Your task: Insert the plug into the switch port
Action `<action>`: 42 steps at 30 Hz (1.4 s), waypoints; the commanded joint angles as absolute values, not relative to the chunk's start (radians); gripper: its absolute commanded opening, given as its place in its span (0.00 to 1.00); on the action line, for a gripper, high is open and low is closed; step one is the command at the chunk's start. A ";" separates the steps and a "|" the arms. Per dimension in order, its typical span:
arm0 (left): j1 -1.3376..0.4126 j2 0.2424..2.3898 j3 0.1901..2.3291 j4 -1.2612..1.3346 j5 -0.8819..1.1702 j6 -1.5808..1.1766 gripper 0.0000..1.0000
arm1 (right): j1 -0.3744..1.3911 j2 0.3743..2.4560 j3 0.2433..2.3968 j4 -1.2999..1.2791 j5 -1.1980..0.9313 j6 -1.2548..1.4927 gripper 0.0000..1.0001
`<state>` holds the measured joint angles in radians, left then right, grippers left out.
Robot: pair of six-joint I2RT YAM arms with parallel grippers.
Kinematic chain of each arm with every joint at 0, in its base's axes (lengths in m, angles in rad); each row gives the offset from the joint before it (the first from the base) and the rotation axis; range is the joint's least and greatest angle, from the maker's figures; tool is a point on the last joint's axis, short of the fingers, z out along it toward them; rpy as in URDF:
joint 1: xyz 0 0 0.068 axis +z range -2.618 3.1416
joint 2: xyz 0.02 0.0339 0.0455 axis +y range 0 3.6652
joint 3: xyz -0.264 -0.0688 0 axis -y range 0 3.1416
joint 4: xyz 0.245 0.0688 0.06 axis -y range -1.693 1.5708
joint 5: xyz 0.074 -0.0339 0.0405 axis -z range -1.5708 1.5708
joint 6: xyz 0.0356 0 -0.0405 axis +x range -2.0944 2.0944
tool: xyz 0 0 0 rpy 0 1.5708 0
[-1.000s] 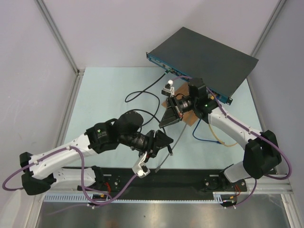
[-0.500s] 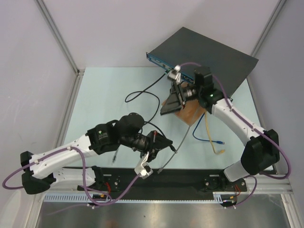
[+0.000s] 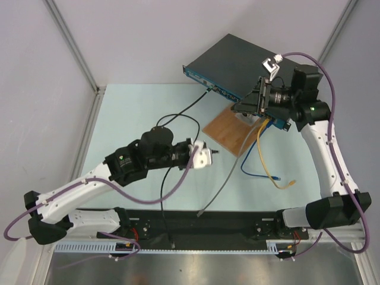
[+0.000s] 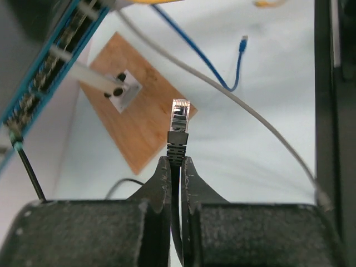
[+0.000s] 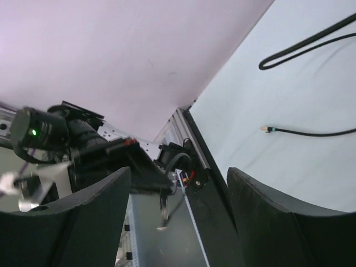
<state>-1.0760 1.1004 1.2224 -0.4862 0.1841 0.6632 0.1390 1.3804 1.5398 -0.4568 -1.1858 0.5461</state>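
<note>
The switch (image 3: 255,65) is a flat dark grey box at the back right, its teal front face (image 3: 217,87) turned toward the table. It shows at the upper left in the left wrist view (image 4: 47,69). My left gripper (image 3: 209,153) is shut on a black cable (image 4: 177,222) just behind its clear plug (image 4: 179,114). The plug points toward the switch but is well short of it. My right gripper (image 3: 243,105) is open and empty, raised in front of the switch's right part. Its fingers (image 5: 61,222) stand wide apart.
A brown wooden board (image 3: 234,127) with a small white fixture (image 4: 123,92) lies in front of the switch. Blue (image 3: 252,169), yellow (image 3: 264,151) and grey (image 3: 228,172) cables trail from the switch. Another black cable (image 3: 184,113) runs into a port at its left.
My left gripper has moved up and back toward the switch with the plug. My right arm has lifted off the board and swung back right, in front of the switch.
</note>
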 commanded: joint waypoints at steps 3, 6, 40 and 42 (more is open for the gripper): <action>-0.967 1.132 1.310 -0.486 0.136 0.186 0.00 | 0.121 1.273 1.501 -0.689 -1.150 0.330 0.77; -0.924 1.152 1.327 -0.480 0.147 0.100 0.00 | 0.149 1.241 1.453 -0.678 -1.146 0.340 0.78; -0.877 1.239 1.379 -0.397 0.249 -0.074 0.00 | 0.342 1.353 1.335 -0.413 -1.166 0.531 0.05; -0.877 1.239 1.379 -0.377 0.245 -0.063 0.01 | 0.336 1.354 1.324 -0.361 -1.199 0.589 0.00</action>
<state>-0.8818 1.2396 1.3319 -0.4496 0.2249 -0.0460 0.3340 1.3506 1.3346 -0.4561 -1.1366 0.5293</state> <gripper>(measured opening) 0.037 0.041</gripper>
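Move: Ahead and to the right of the left hand, the open right gripper waits some 11 cm forward, 8 cm right and 6 cm higher; the black cable's plug stands out about 3 cm right of the left fingertips, 1 cm forward and 1 cm lower. From the right hand that plug is about 10 cm back, 5 cm left and 7 cm below. The grey cable's plugged end is some 12 cm right, level and 8 cm lower. Bringing the two hands together, the left hand keeps its pinch on the black cable just behind the plug, carries it about 5 cm forward and rolls some 45 degrees about its fingers, then holds nearly still. The right hand drops about 6 cm and draws back towards the plug, then eases some 5 cm left, closing its wide-open fingers to pinch the plug's head. ##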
